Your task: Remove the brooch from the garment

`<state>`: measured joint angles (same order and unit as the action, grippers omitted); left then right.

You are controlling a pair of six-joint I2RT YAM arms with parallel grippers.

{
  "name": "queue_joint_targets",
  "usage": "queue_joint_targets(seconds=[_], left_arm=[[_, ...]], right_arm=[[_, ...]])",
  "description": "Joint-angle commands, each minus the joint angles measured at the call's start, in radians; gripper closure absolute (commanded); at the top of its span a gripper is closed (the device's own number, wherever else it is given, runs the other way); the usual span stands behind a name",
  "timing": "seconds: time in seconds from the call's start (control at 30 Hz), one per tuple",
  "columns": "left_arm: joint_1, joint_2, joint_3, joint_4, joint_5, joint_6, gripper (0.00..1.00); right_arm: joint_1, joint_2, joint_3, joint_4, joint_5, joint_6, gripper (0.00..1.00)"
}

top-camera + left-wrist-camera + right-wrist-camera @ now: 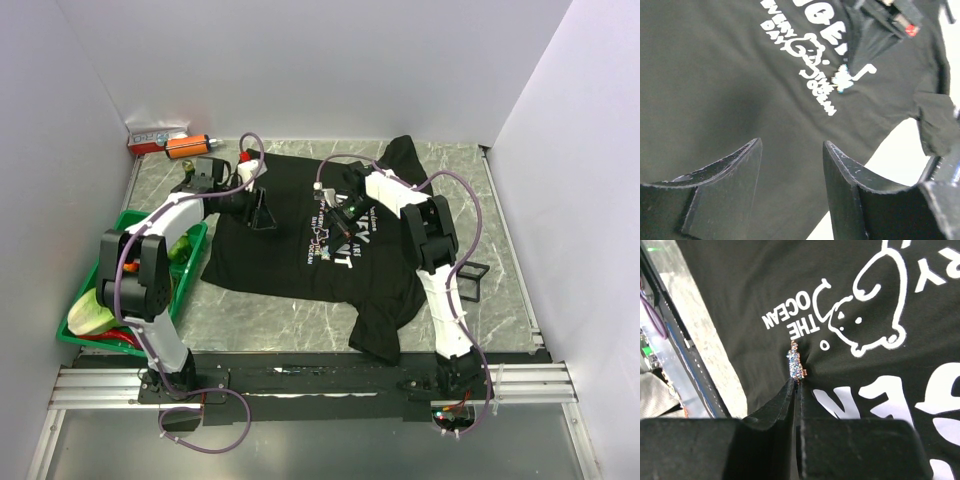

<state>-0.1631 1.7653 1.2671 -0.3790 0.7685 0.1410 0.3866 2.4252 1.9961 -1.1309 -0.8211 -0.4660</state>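
Note:
The garment (290, 260) is a black T-shirt with white lettering, spread flat on the marble table. The brooch (795, 364), a small sparkling blue and rose piece, stands on the chest print below the words "THE OCEAN". It also shows as a glint (842, 80) in the left wrist view. My right gripper (796, 382) is shut, its tips pinching the near end of the brooch. In the top view it (333, 218) sits over the lettering. My left gripper (792, 150) is open, with only plain black cloth between its fingers, on the shirt's left side (262, 215).
A green tray (130, 215) of vegetables sits at the left table edge. An orange object (185, 145) and a red-and-white box (150, 138) lie at the back left. A small black frame (475, 280) stands right of the right arm. White walls enclose the table.

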Motion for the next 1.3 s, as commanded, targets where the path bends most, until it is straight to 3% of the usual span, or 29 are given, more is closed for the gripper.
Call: queue_joint_targets(seconds=[0.0, 0.2, 0.37, 0.63, 1.27], left_arm=[[-0.033, 0.011, 0.034, 0.041, 0.155, 0.017, 0.44], [-0.104, 0.077, 0.072, 0.114, 0.236, 0.020, 0.60], [-0.154, 0.149, 0.097, 0.202, 0.295, -0.069, 0.72], [-0.197, 0.178, 0.045, 0.249, 0.295, -0.116, 0.70], [-0.225, 0.161, 0.012, 0.195, 0.325, -0.118, 0.87]], right_arm=[[0.009, -0.115, -0.026, -0.004, -0.029, -0.074, 0.97], [0.009, -0.153, -0.034, -0.032, -0.127, -0.172, 0.97], [0.009, -0.117, 0.024, -0.118, -0.240, -0.181, 0.99], [-0.008, -0.049, 0.047, -0.150, -0.406, -0.080, 0.99], [-0.020, -0.028, 0.036, -0.095, -0.377, -0.020, 0.99]])
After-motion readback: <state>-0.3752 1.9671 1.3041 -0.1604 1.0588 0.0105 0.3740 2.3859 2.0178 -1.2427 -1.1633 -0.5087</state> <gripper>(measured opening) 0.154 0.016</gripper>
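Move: The brooch lies about 14 cm to the left hand's right, some 3 cm back and 9 cm below. It is already at the right hand's shut fingertips, roughly 1 cm back, 1 cm left and 1 cm below. The bear print is about 4 cm ahead of the brooch and 1 cm left of it, at its height; the OCEAN lettering is level with the brooch and some 3 cm left of it, on the same cloth. Right hand raises the pinched brooch about 7 cm; left sweeps 12 cm right and back, closing on it. ##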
